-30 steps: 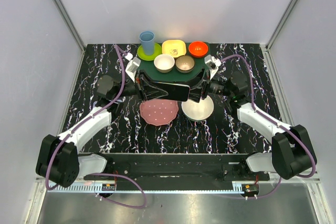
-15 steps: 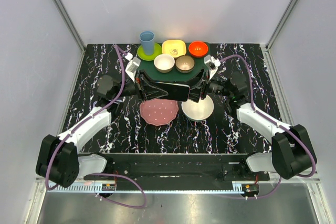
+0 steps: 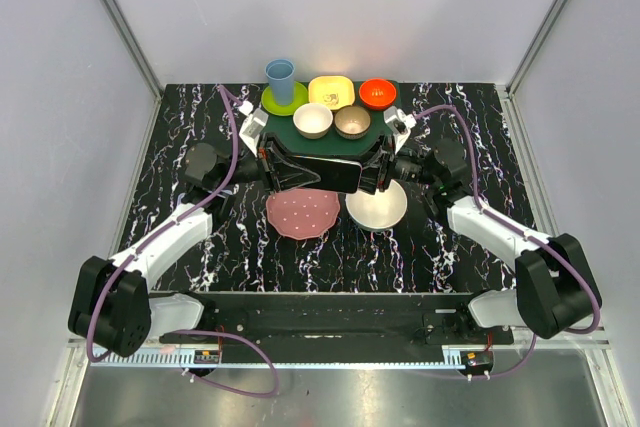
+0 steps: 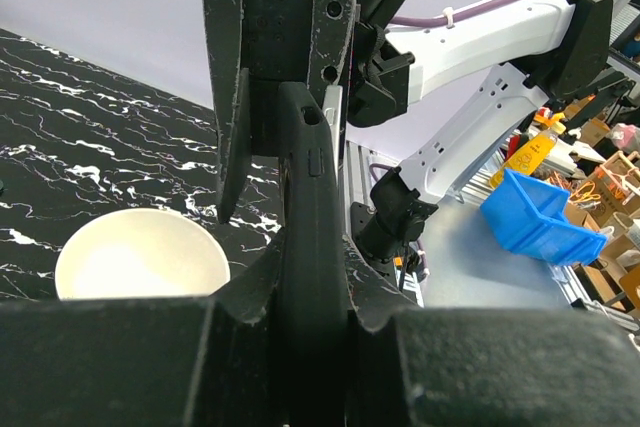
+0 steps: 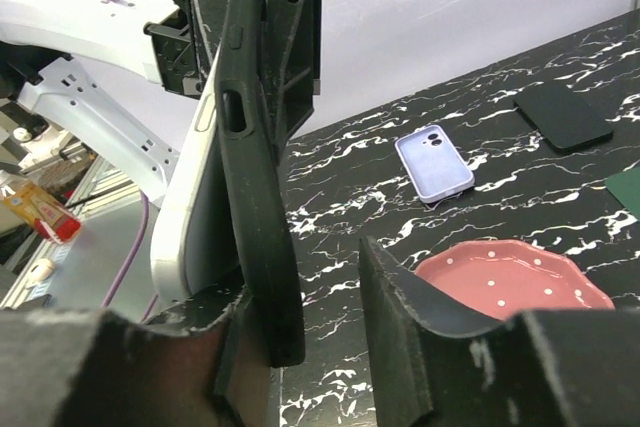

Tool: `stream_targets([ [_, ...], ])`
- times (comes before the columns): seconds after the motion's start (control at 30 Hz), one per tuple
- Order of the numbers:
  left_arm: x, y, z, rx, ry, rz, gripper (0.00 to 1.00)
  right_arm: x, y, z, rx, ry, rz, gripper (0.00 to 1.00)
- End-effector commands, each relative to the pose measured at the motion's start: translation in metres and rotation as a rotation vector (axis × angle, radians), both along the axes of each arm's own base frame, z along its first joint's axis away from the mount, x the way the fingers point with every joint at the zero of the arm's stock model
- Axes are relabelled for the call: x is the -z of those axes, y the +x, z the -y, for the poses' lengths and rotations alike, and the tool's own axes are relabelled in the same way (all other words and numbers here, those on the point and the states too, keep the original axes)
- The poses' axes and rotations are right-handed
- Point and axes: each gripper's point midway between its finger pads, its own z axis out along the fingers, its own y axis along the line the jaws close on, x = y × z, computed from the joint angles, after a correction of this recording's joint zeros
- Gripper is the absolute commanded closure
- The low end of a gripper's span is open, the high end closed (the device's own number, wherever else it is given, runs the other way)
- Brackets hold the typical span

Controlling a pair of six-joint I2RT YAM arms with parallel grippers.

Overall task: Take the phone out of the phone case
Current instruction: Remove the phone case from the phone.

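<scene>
My left gripper holds a long black object (image 3: 325,172) in the air over the middle of the table. In the right wrist view it is a black phone case (image 5: 250,177) on edge, with a camera cut-out. The phone (image 5: 190,207), a pale silver-white slab, leans out of the case on one side. My left gripper (image 4: 315,277) is shut on one end of the case (image 4: 310,197). At the other end my right gripper (image 5: 300,272) straddles only the case. One of its fingers (image 5: 400,297) stands clear of the case with a gap.
Below the held object lie a pink dotted plate (image 3: 301,213) and a white bowl (image 3: 376,207). A green tray (image 3: 285,129) with two bowls, a blue cup (image 3: 280,77), a yellow dish and an orange bowl stand behind. A lavender case (image 5: 433,164) and a flat black slab (image 5: 563,114) lie on the table.
The right gripper's jaws have narrowed around the end of the case, and its wrist has shifted slightly. The left gripper and the case have stayed put.
</scene>
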Motion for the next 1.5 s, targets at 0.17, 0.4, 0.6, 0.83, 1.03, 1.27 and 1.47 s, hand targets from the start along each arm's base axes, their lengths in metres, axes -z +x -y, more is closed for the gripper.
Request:
stream_targets([
  [0.17, -0.016, 0.034, 0.007, -0.167, -0.072, 0.02, 0.99, -0.016, -0.033, -0.021, -0.129, 0.042, 0.07, 0.85],
  [0.4, -0.012, 0.038, 0.007, -0.186, -0.06, 0.013, 0.94, -0.013, -0.033, -0.021, -0.125, 0.045, 0.057, 1.0],
  [0.6, -0.009, 0.044, 0.0, -0.221, -0.054, 0.013, 0.75, -0.011, -0.033, -0.021, -0.128, 0.037, 0.006, 1.0],
  [0.83, -0.007, 0.05, -0.005, -0.252, -0.047, 0.019, 0.49, -0.011, -0.027, -0.023, -0.12, 0.013, -0.08, 1.0],
  [1.03, -0.009, 0.049, -0.005, -0.247, -0.046, 0.026, 0.43, -0.014, -0.022, -0.02, -0.104, 0.021, -0.11, 1.0],
  [1.27, -0.011, 0.047, -0.007, -0.244, -0.047, 0.044, 0.36, -0.024, -0.013, -0.008, -0.071, 0.043, -0.128, 1.0],
  [1.47, -0.019, 0.045, -0.009, -0.235, -0.056, 0.071, 0.28, -0.025, -0.006, -0.002, -0.048, 0.05, -0.147, 1.0],
])
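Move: Between the two hands hangs the phone case with the phone still partly in it: the left fingers grip its left end, so its middle lies about 5 cm to their right, level. The open right fingers stand around its right end, its middle some 7 cm to their left, also level. About 30 cm below, the pink plate lies some 3 cm to the left of the left hand and 2 cm ahead, the white bowl 20 cm to its right and 4 cm ahead. Closing on the right end of the phone case, the right fingers take hold almost in place, then keep their pinch while the wrist rolls about 15 degrees, leaning the upper edge forward. Once the right has its grip, the left hand opens wide and shifts about 4 cm forward and 1 cm down, turning some 10 degrees counter-clockwise, its fingers still either side of the left end. ##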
